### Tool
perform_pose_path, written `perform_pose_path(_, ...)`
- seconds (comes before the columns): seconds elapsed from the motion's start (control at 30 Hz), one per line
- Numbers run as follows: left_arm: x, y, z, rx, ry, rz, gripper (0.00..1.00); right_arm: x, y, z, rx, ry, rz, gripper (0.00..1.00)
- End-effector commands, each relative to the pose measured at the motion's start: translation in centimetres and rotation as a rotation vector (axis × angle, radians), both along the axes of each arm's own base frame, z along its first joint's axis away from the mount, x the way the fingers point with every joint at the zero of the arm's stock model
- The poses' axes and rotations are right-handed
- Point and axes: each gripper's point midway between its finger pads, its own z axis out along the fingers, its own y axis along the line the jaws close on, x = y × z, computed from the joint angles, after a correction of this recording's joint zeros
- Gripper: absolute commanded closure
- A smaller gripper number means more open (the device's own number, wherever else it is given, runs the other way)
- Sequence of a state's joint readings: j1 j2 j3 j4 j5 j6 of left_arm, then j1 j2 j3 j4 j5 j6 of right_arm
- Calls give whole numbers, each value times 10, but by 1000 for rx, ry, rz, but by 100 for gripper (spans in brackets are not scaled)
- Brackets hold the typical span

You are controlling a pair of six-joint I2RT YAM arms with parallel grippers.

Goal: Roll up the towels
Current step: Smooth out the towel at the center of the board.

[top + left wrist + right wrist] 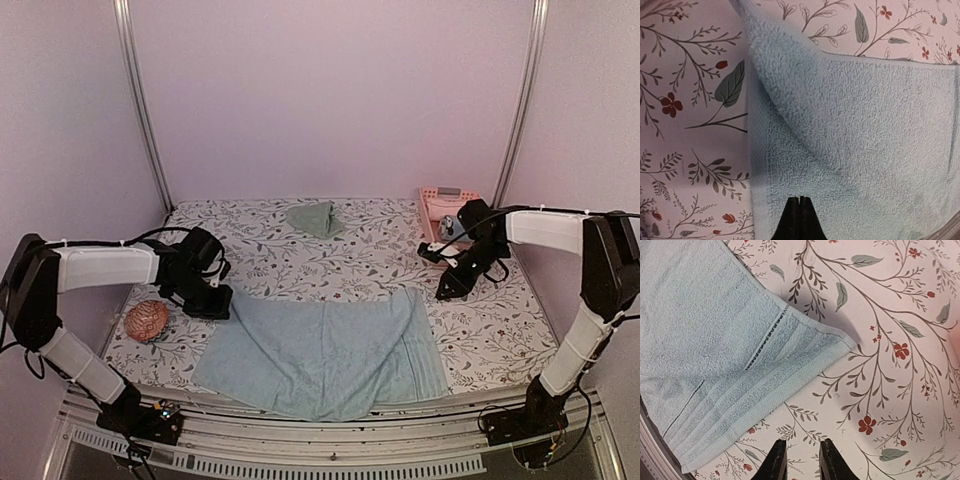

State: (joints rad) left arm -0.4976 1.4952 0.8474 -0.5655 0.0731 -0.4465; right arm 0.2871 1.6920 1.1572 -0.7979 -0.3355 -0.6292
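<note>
A light blue towel (320,355) lies spread at the table's front centre, its top left corner folded over and its near edge at the table's rim. My left gripper (222,305) hovers at that towel's left edge. In the left wrist view the towel (865,125) fills the right side, and the gripper (799,199) is shut with nothing between its fingers. My right gripper (447,290) is off the towel's top right corner. In the right wrist view it (801,444) stands open over bare tablecloth, with the towel's (715,340) striped hem to the left. A sage-green towel (315,217) lies crumpled at the back.
A pink slatted basket (445,203) stands at the back right, behind my right arm. An orange-red bowl (146,321) rests near the table's left edge. A floral tablecloth (500,320) covers the table, and metal posts rise at both back corners.
</note>
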Motion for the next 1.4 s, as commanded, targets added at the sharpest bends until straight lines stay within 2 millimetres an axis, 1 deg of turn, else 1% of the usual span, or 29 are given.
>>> perform_pose_path(0.0,-11,-3,-13,-9,58,3,100,-9,28,-8,70,68,70,77)
perform_pose_path(0.13,-18,3,-22,5,78,19,100,-16,45,-20,80,107,111,77)
perform_pose_path(0.27,-26,6,-35,9,113,39,100,-17,50,-38,74,143,95,78)
perform_pose_path(0.47,-43,16,-50,42,182,85,100,-17,39,-64,0,170,32,80)
perform_pose_path(0.57,-52,25,-53,69,198,112,100,-14,26,-73,-44,170,-12,80)
perform_pose_path(0.63,-57,32,-54,95,209,136,100,-11,13,-76,-76,175,-58,80)
perform_pose_path(0.77,-66,42,-53,124,222,185,100,-7,-14,-71,-119,162,-130,80)
perform_pose_path(0.87,-72,46,-53,123,232,213,100,-7,-28,-63,-145,141,-154,80)
perform_pose_path(1.0,-75,43,-50,99,225,215,100,-6,-33,-49,-145,116,-163,80)
perform_pose_path(1.1,-76,37,-43,80,236,204,100,-3,-32,-39,-136,100,-164,80)
perform_pose_path(1.2,-72,28,-25,57,211,178,100,2,-25,-21,-98,87,-159,78)
perform_pose_path(1.3,-53,22,3,25,119,174,100,9,-20,-1,-65,46,-159,75)
perform_pose_path(1.37,-36,22,21,29,39,182,100,22,-16,15,-46,1,-164,74)
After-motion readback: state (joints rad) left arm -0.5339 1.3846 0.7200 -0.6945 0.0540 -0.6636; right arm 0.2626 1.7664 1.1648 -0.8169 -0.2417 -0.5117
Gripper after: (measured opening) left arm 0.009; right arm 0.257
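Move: The far left corner of the towel lies about 9 cm ahead and 1 cm left of my left hand, 4 cm below it, with a slanting ridge running from it. The red bowl is some 14 cm to that hand's left, about 1 cm farther out. From my right hand, the towel's rumpled far right corner is about 5 cm ahead, 5 cm left and 6 cm below; the pink basket stands roughly 20 cm ahead and 4 cm right. I lower both hands onto the towel's two sides and spread it. My right hand sinks in leftwards, fingers kept slightly open, then drags the right side about 7 cm to the right; my left, fingers still shut, presses down near the left edge, drawing it back and somewhat left, some 6 cm back in all, turning about 10 degrees counter-clockwise. Both lift a little at the end. ##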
